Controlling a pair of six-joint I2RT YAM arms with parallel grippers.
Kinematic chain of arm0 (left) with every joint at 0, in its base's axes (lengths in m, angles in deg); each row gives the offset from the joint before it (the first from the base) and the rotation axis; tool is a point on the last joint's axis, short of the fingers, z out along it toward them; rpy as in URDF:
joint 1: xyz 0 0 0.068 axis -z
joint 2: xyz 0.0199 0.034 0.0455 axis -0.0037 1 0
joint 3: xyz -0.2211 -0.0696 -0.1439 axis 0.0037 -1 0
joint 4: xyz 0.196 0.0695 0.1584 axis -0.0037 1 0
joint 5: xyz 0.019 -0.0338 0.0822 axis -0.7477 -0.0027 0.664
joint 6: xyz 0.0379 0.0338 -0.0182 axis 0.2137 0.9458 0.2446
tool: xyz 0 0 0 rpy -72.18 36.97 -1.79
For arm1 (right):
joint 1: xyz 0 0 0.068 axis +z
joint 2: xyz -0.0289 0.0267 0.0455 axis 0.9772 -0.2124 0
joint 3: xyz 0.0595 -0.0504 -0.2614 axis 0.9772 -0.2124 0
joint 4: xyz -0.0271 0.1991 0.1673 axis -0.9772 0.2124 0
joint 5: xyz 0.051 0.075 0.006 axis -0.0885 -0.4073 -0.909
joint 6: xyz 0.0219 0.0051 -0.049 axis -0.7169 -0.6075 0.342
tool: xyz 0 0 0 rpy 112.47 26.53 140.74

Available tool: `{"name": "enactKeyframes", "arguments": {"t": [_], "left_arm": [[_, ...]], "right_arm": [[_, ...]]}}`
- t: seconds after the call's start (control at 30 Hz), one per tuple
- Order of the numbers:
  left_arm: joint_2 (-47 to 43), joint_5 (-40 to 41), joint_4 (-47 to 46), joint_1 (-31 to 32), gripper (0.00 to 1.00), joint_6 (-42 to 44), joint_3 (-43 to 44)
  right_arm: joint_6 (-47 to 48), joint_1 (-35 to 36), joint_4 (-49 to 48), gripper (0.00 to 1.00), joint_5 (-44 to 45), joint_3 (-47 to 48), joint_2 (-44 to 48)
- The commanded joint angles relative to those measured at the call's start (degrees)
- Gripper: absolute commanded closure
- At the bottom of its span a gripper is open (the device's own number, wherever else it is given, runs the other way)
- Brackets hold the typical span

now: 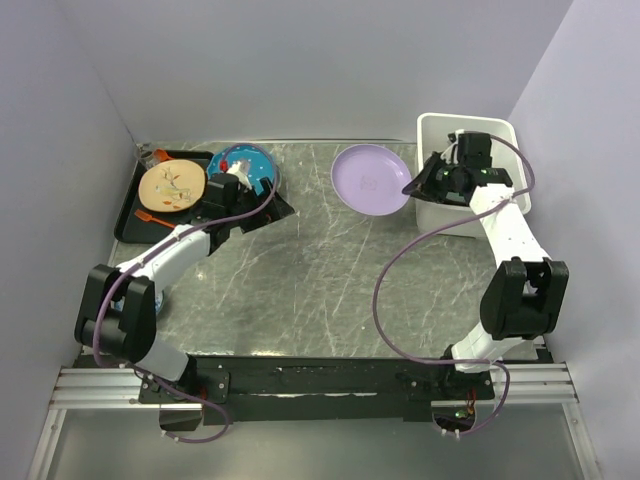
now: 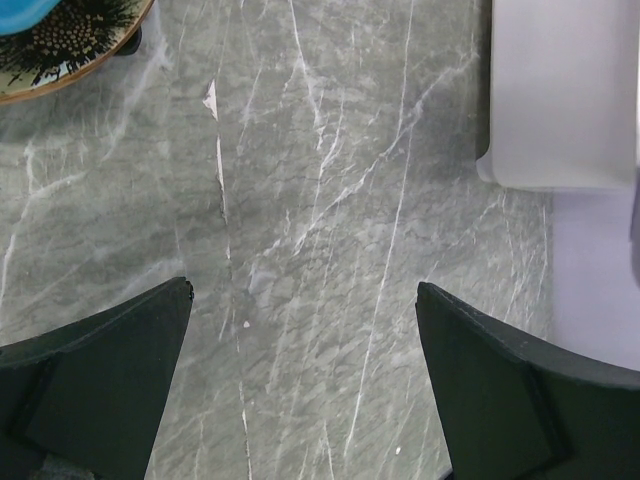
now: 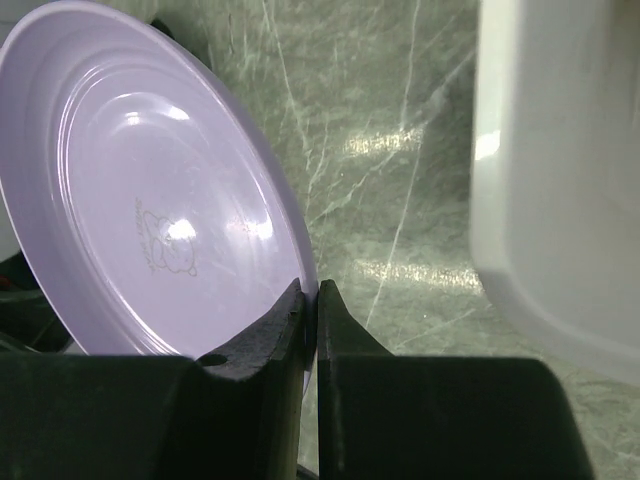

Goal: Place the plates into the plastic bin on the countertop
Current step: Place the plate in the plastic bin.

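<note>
A lavender plate point(image 1: 368, 178) point(image 3: 150, 190) is over the dark veined countertop point(image 1: 320, 270), just left of the white plastic bin point(image 1: 470, 205) point(image 3: 560, 170). My right gripper point(image 1: 414, 186) point(image 3: 312, 292) is shut on its right rim, and the plate looks tilted in the right wrist view. A teal plate point(image 1: 245, 165) point(image 2: 50, 40) lies at the back left. A cream and orange plate point(image 1: 172, 188) rests in the black tray point(image 1: 130, 218). My left gripper point(image 1: 265, 208) point(image 2: 305, 330) stands open over bare countertop beside the teal plate, holding nothing.
The black tray sits in the back left corner against the wall. Grey walls close in the left, back and right sides. The bin point(image 2: 560, 90) stands against the right wall. Purple cables trail from both arms over the countertop.
</note>
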Motion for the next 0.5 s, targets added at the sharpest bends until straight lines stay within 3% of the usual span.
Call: {"name": "enactKeyframes", "arguments": {"t": [0.0,0.47], "left_arm": [[0.8,-1.7,-2.1,-0.1,0.01,-0.9,2.0],[2.2,-3.3,-2.6,-0.1,0.01,-0.9,2.0]], "right_arm": [[-1.6,-2.6,-3.9,1.0,-2.4,2.9,3.2],[-5.3,-10.3,-9.1,1.0,-3.4,2.4,3.2]]}}
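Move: The right hand, holding the lavender plate by its edge with the plate's middle about 9 cm to the left and 3 cm ahead, is bound for the white plastic bin, whose middle lies roughly 16 cm to the right, 3 cm ahead and 13 cm below. In the bin, the dark green plate lies about 15 cm right, 2 cm ahead and 15 cm below. From the left hand the bin is some 50 cm right, 6 cm ahead and 8 cm below. Still gripping the lavender plate, the right hand carries it about 6 cm right, slightly forward, towards the bin. ##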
